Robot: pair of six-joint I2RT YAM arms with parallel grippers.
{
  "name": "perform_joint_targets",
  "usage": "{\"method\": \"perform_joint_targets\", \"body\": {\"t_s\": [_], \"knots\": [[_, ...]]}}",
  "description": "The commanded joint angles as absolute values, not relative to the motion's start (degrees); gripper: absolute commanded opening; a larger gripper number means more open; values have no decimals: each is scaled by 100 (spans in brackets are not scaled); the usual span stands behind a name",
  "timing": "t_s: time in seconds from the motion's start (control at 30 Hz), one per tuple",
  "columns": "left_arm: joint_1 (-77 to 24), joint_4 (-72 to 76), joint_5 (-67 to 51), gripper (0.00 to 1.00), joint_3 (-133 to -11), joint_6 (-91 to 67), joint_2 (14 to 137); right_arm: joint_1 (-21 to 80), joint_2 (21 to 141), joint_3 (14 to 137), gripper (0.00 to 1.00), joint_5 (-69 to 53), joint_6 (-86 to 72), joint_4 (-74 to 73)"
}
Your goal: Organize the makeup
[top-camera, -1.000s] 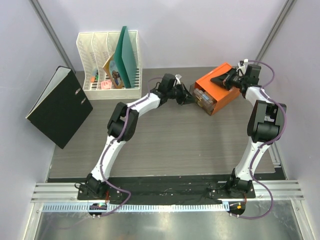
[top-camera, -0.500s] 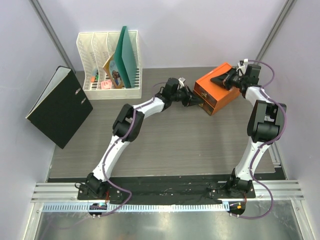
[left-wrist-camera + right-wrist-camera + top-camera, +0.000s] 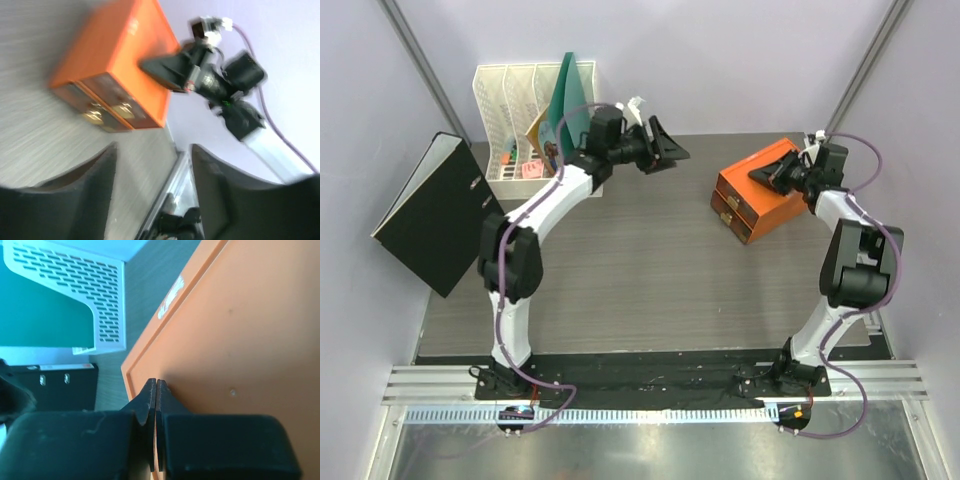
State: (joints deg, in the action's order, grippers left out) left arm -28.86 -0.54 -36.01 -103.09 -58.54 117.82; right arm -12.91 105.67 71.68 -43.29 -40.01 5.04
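Observation:
No makeup shows in any view. The orange drawer box (image 3: pixel 763 192) lies at the back right with its brown drawer fronts (image 3: pixel 107 111) pushed in. My right gripper (image 3: pixel 767 173) is shut with nothing between its fingers, and its tips (image 3: pixel 156 386) rest on the orange box's top (image 3: pixel 240 330). My left gripper (image 3: pixel 667 148) hangs raised over the back middle of the table, well left of the box. It is open and empty in the left wrist view (image 3: pixel 152 192), looking toward the box (image 3: pixel 117 60) and the right gripper (image 3: pixel 167 67).
A white file rack (image 3: pixel 520 130) with a green folder (image 3: pixel 575 105) stands at the back left, also seen from the right wrist (image 3: pixel 75 285). A black binder (image 3: pixel 438 212) leans at the left wall. The grey table (image 3: pixel 650 270) spreads in front of the box.
The box's drawer, pulled out a second ago, is now pushed in. My left gripper has drawn back from it, risen to the left and opened. The right gripper stays on the box.

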Motion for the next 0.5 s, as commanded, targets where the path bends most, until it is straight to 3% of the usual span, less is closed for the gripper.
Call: {"method": "perform_joint_targets", "body": {"t_s": [0.0,0.13,0.17,0.23,0.37,0.47], "knots": [[-2848,-2685,-2718,73,-10747,-3696,11136,-1153,9854,6496,1,-3842,-3175,-762],[-2786,-3682,-2268,82,-10487,-2998,10802,-310,8801,6329,19,-2745,-1953,-1738],[-2760,-3744,-2276,84,-10207,-2971,10706,-108,8624,6267,31,-2385,-1742,-1845],[-2707,-3832,-2259,91,-9898,-2901,10477,517,8299,6074,48,-1541,-1311,-2030],[-2681,-4042,-2040,99,-9187,-2707,10108,1045,7780,5977,64,-652,-923,-2320],[-2681,-4271,-1618,100,-8931,-2523,9844,1221,7621,5968,78,-405,-695,-2382]]}}
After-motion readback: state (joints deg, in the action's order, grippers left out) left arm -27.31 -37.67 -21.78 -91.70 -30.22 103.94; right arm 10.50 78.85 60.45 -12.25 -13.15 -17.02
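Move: The orange drawer box lies right under the shut right fingers: its middle is about 3 cm to the right, 1 cm back and some 7 cm below, with its closed drawer fronts about 6 cm left, 5 cm back and 8 cm down. From the left hand the box is about 25 cm to the right, 2 cm ahead and 18 cm below. The white rack stands some 32 cm left of the left hand, 8 cm ahead and 15 cm lower. With its fingertips still on the box top, the right hand draws back some 11 cm, then also left about 9, tipping its fingers down and opening them widely to end above the front edge. The left hand, touching nothing, swings left away from the box, rising slightly, then going back and sinking, tips its fingers down some 35 degrees and opens fully. ##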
